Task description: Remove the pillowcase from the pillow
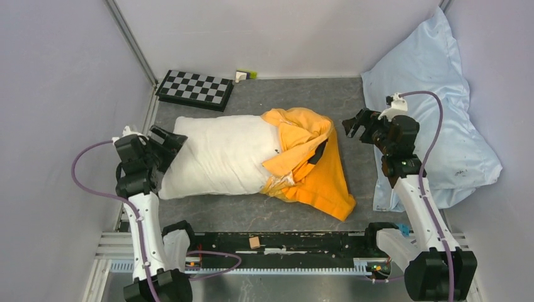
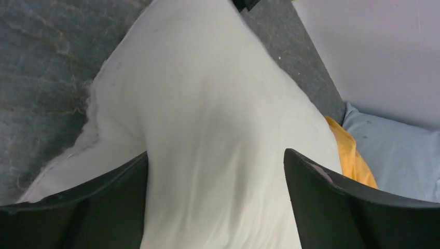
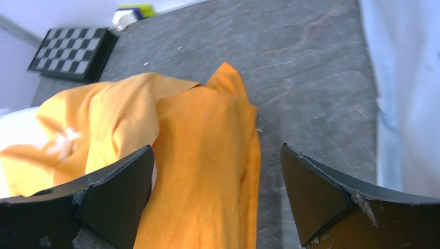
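The white pillow [image 1: 217, 157] lies across the grey table, and its left part fills the left wrist view [image 2: 207, 104]. The orange pillowcase [image 1: 312, 167] is bunched over the pillow's right end and spills onto the table toward the front right. My left gripper [image 1: 169, 141] is at the pillow's left end. It stands open [image 2: 215, 153], with white fabric between its fingers [image 2: 104, 207] but not pinched. My right gripper [image 1: 354, 124] hovers just right of the pillowcase, open [image 3: 217, 147]. Orange cloth [image 3: 197, 171] lies below and between its jaws, ungripped.
A large pale blue pillow [image 1: 434, 107] leans in the right back corner, close behind the right arm. A black-and-white checkerboard [image 1: 195, 89] and a small white and green object [image 1: 244, 75] sit at the back wall. Walls close in left and right; a black rail [image 1: 283, 242] runs along the front.
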Robot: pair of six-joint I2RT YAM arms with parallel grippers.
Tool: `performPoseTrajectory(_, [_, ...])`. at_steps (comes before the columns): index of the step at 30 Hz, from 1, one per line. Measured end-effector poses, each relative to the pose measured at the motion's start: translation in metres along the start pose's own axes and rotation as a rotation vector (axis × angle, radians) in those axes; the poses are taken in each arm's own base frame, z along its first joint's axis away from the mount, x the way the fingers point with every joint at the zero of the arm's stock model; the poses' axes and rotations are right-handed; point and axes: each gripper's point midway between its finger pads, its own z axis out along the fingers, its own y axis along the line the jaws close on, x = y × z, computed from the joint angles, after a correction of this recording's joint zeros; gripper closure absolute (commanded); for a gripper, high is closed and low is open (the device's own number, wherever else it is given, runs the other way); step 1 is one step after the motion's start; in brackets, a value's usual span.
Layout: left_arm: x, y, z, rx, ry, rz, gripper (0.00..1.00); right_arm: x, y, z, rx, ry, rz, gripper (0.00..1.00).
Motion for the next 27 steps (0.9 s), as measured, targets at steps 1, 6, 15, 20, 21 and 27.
performPoseTrajectory(1, [-0.007,-0.005,-0.002,0.011,-0.024,0.007,0.00,-0.001,0.006,0.001,-0.025,-0.003,-0.012,0.02])
performPoseTrajectory(6, [0.007,-0.055,-0.018,0.148,-0.004,0.145,0.00,0.013,0.029,-0.007,-0.097,0.036,-0.067,0.02])
performPoseTrajectory(15, [0.052,-0.087,-0.037,0.260,0.114,0.277,0.00,0.075,0.034,-0.039,-0.133,0.120,-0.033,0.02])
performPoseTrajectory(20, [0.027,-0.068,-0.037,0.132,-0.020,0.301,0.00,0.111,0.037,-0.039,-0.142,0.207,-0.038,0.02])
performPoseTrajectory(21, [0.022,-0.068,-0.038,0.123,-0.039,0.308,0.00,0.113,0.038,-0.037,-0.147,0.208,-0.042,0.02])
performPoseTrajectory(27, [0.035,-0.094,-0.048,0.274,0.032,0.351,0.00,0.137,0.057,-0.023,-0.210,0.227,-0.035,0.02])
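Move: The bunched orange pillowcase has its middle about 13 cm left of the right hand, 7 cm back and 13 cm below. The white pillow's middle is roughly 42 cm to that hand's left and 6 cm back, and the blue pillow's is some 24 cm to its right and 3 cm ahead. From the left hand, at the white pillow's left end, that pillow's middle lies about 15 cm right, 2 cm back and 10 cm below; the chessboard is roughly 8 cm right and 24 cm ahead. The right hand, fingers wide open throughout, swings left and back and then sinks, about 9 cm left, 7 back and 9 down, turning some 15 degrees counter-clockwise until its fingers straddle the pillowcase's folds beside the black patch, the tips seeming to touch the cloth. The left hand, its fingers half open, spreads them fully and lifts clear of the white pillow's left end, going about 8 cm right, with a brief swing back left on the way, and 7 cm up while turning clockwise. ##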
